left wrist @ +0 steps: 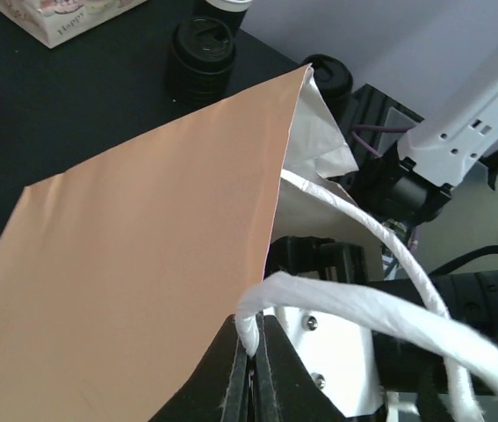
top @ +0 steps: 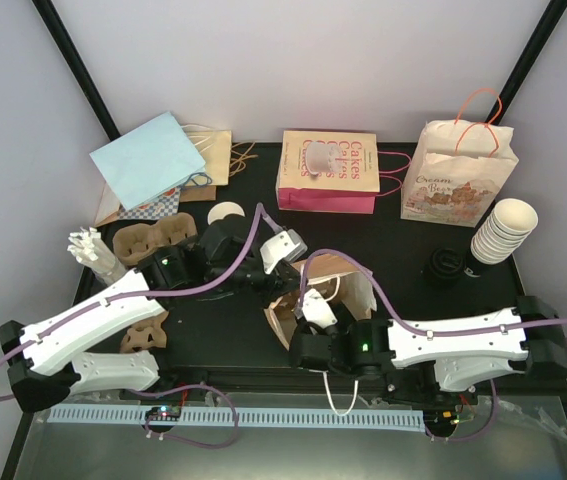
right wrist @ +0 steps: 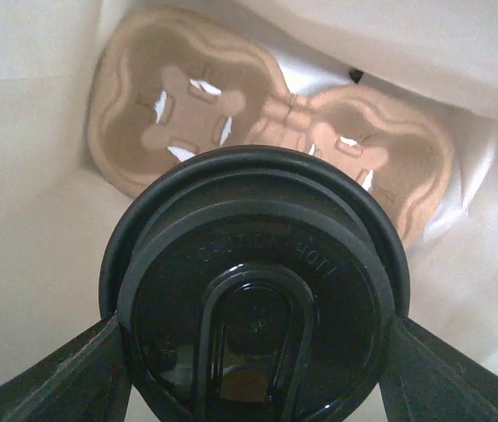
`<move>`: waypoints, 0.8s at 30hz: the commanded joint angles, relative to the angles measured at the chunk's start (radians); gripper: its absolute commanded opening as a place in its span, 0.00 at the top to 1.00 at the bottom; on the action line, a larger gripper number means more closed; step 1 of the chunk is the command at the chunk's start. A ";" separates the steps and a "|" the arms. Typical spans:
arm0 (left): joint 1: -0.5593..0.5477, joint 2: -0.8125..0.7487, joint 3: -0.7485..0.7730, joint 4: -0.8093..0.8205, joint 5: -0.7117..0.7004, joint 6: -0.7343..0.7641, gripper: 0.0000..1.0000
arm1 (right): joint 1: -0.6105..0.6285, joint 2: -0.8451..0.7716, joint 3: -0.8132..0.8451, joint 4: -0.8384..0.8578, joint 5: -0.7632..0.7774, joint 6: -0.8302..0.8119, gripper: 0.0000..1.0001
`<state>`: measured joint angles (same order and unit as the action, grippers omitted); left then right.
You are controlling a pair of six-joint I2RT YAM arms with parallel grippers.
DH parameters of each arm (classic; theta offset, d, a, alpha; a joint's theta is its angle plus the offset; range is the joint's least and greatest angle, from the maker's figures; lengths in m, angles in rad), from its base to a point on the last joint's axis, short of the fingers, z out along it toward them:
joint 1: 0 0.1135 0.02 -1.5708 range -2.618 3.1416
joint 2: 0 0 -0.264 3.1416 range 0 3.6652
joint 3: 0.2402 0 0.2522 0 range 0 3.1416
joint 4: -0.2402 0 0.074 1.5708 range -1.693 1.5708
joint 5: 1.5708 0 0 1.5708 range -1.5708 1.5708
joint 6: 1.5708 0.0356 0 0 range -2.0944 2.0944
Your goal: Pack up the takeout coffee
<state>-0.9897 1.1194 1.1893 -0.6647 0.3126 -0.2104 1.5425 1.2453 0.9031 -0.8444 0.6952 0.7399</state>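
Note:
The takeout coffee shows in the right wrist view as a round black lid [right wrist: 253,308]; the cup under it is hidden. My right gripper [right wrist: 253,365] holds it, one finger on each side, inside a brown paper bag [top: 338,280] with a white lining. Below the lid, a brown pulp cup carrier [right wrist: 205,105] lies on the bag's floor. My left gripper [left wrist: 250,356] is shut on the bag's white twisted handle [left wrist: 363,303] and holds the bag's mouth open. In the top view both grippers meet at the bag, the left gripper [top: 285,258] at its upper rim and the right gripper [top: 315,308] reaching in.
A stack of black lids [top: 445,265] and a stack of cream cups [top: 503,230] stand at the right. Printed paper bags [top: 328,170] [top: 460,175] and a blue bag [top: 148,160] line the back. More pulp carriers [top: 153,240] and white cutlery [top: 93,250] sit at the left.

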 commanded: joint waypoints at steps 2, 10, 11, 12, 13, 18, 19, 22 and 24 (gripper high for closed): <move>0.002 -0.049 -0.013 0.037 0.082 0.003 0.99 | 0.016 0.032 0.003 -0.081 0.032 0.079 0.52; 0.002 -0.064 -0.041 0.046 0.122 -0.022 0.98 | 0.016 0.009 -0.005 -0.120 0.082 0.141 0.52; 0.002 -0.064 -0.044 0.045 0.125 -0.023 0.98 | 0.015 0.008 -0.006 -0.132 0.091 0.156 0.52; 0.002 -0.064 -0.047 0.047 0.129 -0.023 0.99 | 0.016 0.005 -0.007 -0.146 0.108 0.179 0.52; 0.002 -0.064 -0.050 0.047 0.135 -0.025 0.98 | 0.016 0.003 -0.008 -0.157 0.118 0.198 0.52; 0.002 -0.069 -0.064 0.054 0.166 -0.030 0.93 | 0.021 -0.010 -0.044 -0.099 0.097 0.187 0.52; 0.001 -0.069 -0.064 0.054 0.166 -0.032 0.86 | 0.025 -0.009 -0.052 -0.085 0.093 0.183 0.52; 0.003 -0.083 -0.053 0.058 0.140 -0.055 0.54 | 0.038 0.003 -0.062 -0.071 0.101 0.191 0.52; 0.009 -0.111 -0.053 0.078 0.083 -0.100 0.40 | 0.043 0.009 -0.064 -0.075 0.114 0.199 0.52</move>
<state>-0.9894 1.0676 1.1229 -0.6312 0.4339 -0.2451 1.5719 1.2446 0.8585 -0.9142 0.7685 0.8982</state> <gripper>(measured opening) 0.490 0.723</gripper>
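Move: My right hand holds the black-lidded cup inside the paper bag; the carrier on the bag's floor lies about 6 cm ahead, 3 cm left and 12 cm below it. Another black-lidded cup stands on the table some 24 cm ahead and 26 cm right of that hand. My left hand pinches the bag's white handle, with the bag mouth's middle roughly 6 cm to its right, 3 cm back and 4 cm below. I ease my left hand back about 2.5 cm beside the bag's rim, then spread its fingers to about half open and let go of the white handle. Meanwhile my right hand keeps its grip on the cup and carries it about 2.5 cm to the right over the carrier, sinking 1 cm and turning slightly clockwise. ##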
